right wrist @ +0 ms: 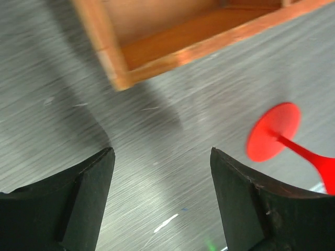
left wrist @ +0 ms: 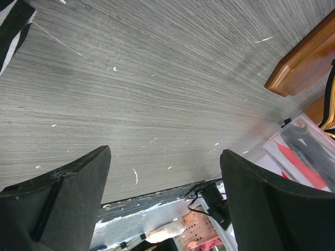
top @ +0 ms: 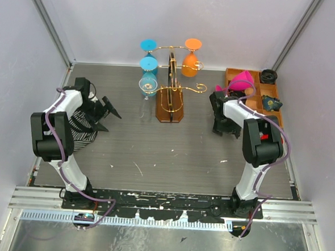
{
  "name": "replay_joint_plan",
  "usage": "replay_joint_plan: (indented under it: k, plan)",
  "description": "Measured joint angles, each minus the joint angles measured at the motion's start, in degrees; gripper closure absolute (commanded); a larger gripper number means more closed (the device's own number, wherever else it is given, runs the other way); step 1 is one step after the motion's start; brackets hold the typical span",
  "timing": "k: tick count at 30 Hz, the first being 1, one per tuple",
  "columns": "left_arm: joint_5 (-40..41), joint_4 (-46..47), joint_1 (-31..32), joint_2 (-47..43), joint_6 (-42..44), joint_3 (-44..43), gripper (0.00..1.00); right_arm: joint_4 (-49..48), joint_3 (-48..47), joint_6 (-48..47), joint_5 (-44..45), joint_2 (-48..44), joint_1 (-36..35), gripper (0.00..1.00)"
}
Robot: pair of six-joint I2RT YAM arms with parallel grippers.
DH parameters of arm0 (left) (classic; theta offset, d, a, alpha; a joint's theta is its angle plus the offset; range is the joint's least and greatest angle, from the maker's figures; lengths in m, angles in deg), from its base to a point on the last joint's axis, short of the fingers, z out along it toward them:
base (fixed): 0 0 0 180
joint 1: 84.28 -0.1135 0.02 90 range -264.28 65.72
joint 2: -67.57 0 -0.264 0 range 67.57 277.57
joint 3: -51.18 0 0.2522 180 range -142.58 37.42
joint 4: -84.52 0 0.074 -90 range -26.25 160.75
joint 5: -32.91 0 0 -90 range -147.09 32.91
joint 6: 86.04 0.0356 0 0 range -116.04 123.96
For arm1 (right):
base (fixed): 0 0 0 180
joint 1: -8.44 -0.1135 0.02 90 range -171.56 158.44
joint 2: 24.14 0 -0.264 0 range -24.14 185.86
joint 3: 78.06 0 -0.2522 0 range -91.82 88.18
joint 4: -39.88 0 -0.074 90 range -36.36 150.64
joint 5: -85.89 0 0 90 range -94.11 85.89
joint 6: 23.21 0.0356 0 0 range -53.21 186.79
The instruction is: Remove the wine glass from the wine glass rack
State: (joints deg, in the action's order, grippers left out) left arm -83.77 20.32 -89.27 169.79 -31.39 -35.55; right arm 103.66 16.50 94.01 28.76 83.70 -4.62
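The wine glass rack [top: 170,94], thin gold wire on a brown wooden base [left wrist: 303,57], stands mid-table. Blue glasses [top: 148,64] hang on its left arms and an orange one [top: 190,61] on its right. A pink wine glass [top: 242,82] lies tilted off the rack at the orange tray's left end. A red glass's round foot [right wrist: 274,130] and stem show just right of my right gripper [right wrist: 162,178]. That gripper [top: 219,100] is open with only bare table between its fingers. My left gripper [top: 108,111] is open and empty over the table [left wrist: 165,178], left of the rack.
An orange-brown compartment tray [top: 273,114] sits at the back right with dark objects [top: 268,75] in it; its corner [right wrist: 118,78] is close ahead of the right gripper. A striped cloth [top: 79,128] lies by the left arm. Walls enclose the table on three sides.
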Motion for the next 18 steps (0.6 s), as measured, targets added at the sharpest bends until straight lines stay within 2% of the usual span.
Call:
replay_joint_plan:
  k: [4,9,18]
  plan:
    - [0.2,0.0,0.0,0.0,0.2,0.0,0.07,-1.1,-2.1,-0.1,-8.2,-1.9,-0.3,0.21]
    - [0.4,-0.1,-0.1,0.0,0.2,0.0,0.08,-1.0,-9.3,-0.4,-13.9,-5.4,1.1,0.21]
    - [0.5,-0.5,-0.1,-0.1,0.3,0.0,0.08,-2.9,-28.6,-4.5,-22.6,-5.4,15.3,0.29]
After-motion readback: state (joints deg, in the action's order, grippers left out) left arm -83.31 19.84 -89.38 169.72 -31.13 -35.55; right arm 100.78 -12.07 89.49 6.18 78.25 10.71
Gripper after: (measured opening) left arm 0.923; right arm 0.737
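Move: The orange glass, hanging foot-up on the rack, is about 18 cm ahead of my open right hand, 22 cm left and 15 cm higher; the rack's wooden foot is 7 cm ahead and 27 cm left. The wooden box is centred 11 cm ahead, with the tipped pink glass 14 cm ahead and 5 cm left; the red glass lies 5 cm back and 6 cm right. From my left hand the orange glass is 17 cm ahead, 25 cm right, 11 cm up. I lift my empty right hand away from the lying red glass, rising about 17 cm and reaching some 13 cm forward over the wooden box, up towards the orange glass's height. I drift left at first, then swing back right, to end a little right of my start. My wrist swings the fingers from down-and-right to forward-and-down, about 40 degrees, and the fingers stay open. ##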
